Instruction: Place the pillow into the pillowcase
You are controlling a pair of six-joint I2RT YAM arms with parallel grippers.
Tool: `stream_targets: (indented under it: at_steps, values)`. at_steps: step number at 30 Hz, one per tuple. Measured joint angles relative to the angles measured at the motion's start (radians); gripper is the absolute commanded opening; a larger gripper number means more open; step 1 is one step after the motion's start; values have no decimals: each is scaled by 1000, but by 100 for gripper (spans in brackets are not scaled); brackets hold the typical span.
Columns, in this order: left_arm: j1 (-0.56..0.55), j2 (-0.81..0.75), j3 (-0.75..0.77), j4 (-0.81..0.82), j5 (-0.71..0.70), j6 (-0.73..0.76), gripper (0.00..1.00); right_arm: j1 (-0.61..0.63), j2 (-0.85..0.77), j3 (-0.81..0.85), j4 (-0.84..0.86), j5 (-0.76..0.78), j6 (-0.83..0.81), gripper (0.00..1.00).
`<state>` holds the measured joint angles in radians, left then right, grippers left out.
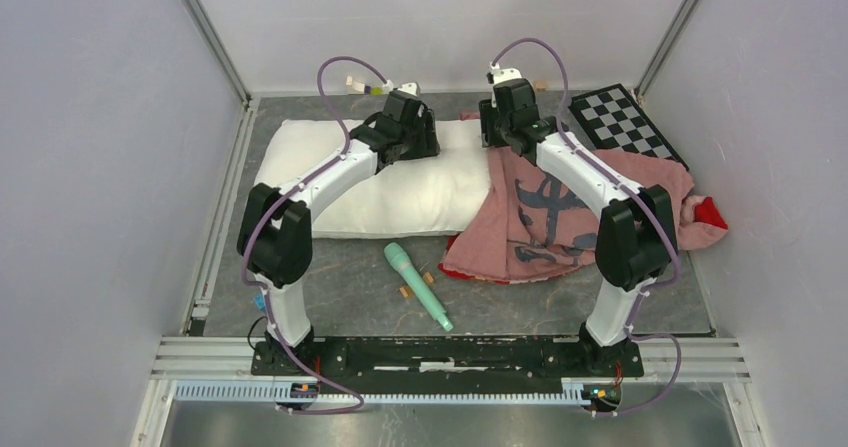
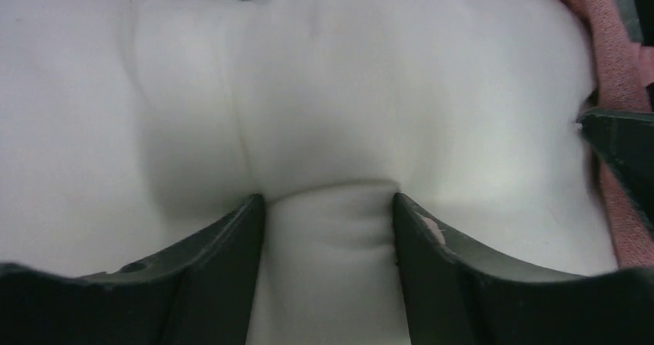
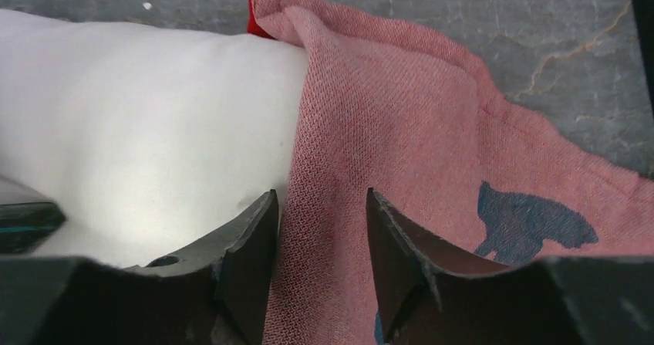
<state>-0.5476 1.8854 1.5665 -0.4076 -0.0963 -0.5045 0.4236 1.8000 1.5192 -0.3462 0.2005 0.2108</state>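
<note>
The white pillow [image 1: 400, 192] lies across the back of the table, and its right end goes under the edge of the faded pinkish-red pillowcase [image 1: 540, 217] with dark brush marks. My left gripper [image 1: 425, 142] presses down into the pillow [image 2: 347, 90] near that end. Its jaws [image 2: 329, 198] are closing on a bulging fold of the white stuffing. My right gripper [image 1: 495, 137] sits just to the right, at the pillowcase's mouth. Its jaws [image 3: 321, 194] are closing on a raised ridge of the pillowcase [image 3: 401, 113] right beside the pillow [image 3: 139, 113].
A black-and-white checkerboard [image 1: 625, 122] lies at the back right, partly under the pillowcase. A mint-green stick-shaped object [image 1: 417, 284] and small tan bits [image 1: 405, 292] lie on the grey table in front of the pillow. Grey walls close in both sides.
</note>
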Motion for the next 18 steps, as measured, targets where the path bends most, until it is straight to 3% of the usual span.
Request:
stream_targets:
  at_steps: [3,6,8,18]
  values:
    - [2,-19,-44,76,1,2,31,0,21,0,-16,16,-5,33]
    - [2,-43,-97,137,3,0,13,0,23,8,-23,28,-13,9]
    - [2,-55,-130,174,5,-1,4,2,29,42,-48,35,-18,4]
    - [-56,-80,-200,270,-6,-27,3,161,32,226,-117,47,-13,0]
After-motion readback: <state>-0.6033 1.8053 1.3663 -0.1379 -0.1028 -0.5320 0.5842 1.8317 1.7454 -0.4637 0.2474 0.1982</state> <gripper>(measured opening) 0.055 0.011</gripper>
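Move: The left hand is down on the pillow with open fingers straddling a fold; the pillow's middle lies about 11 cm to its left, 4 cm back and 3 cm below. The pillowcase's rim is right under the right hand, between its open fingers and some 2 cm down, while the pillow's middle is about 23 cm to that hand's left and 7 cm back. The green microphone lies roughly 26 cm back from the left hand. Left hand pinches pillow, edging 3 cm right; right hand pinches pillowcase rim, pulling 8 cm left, 6 up. ##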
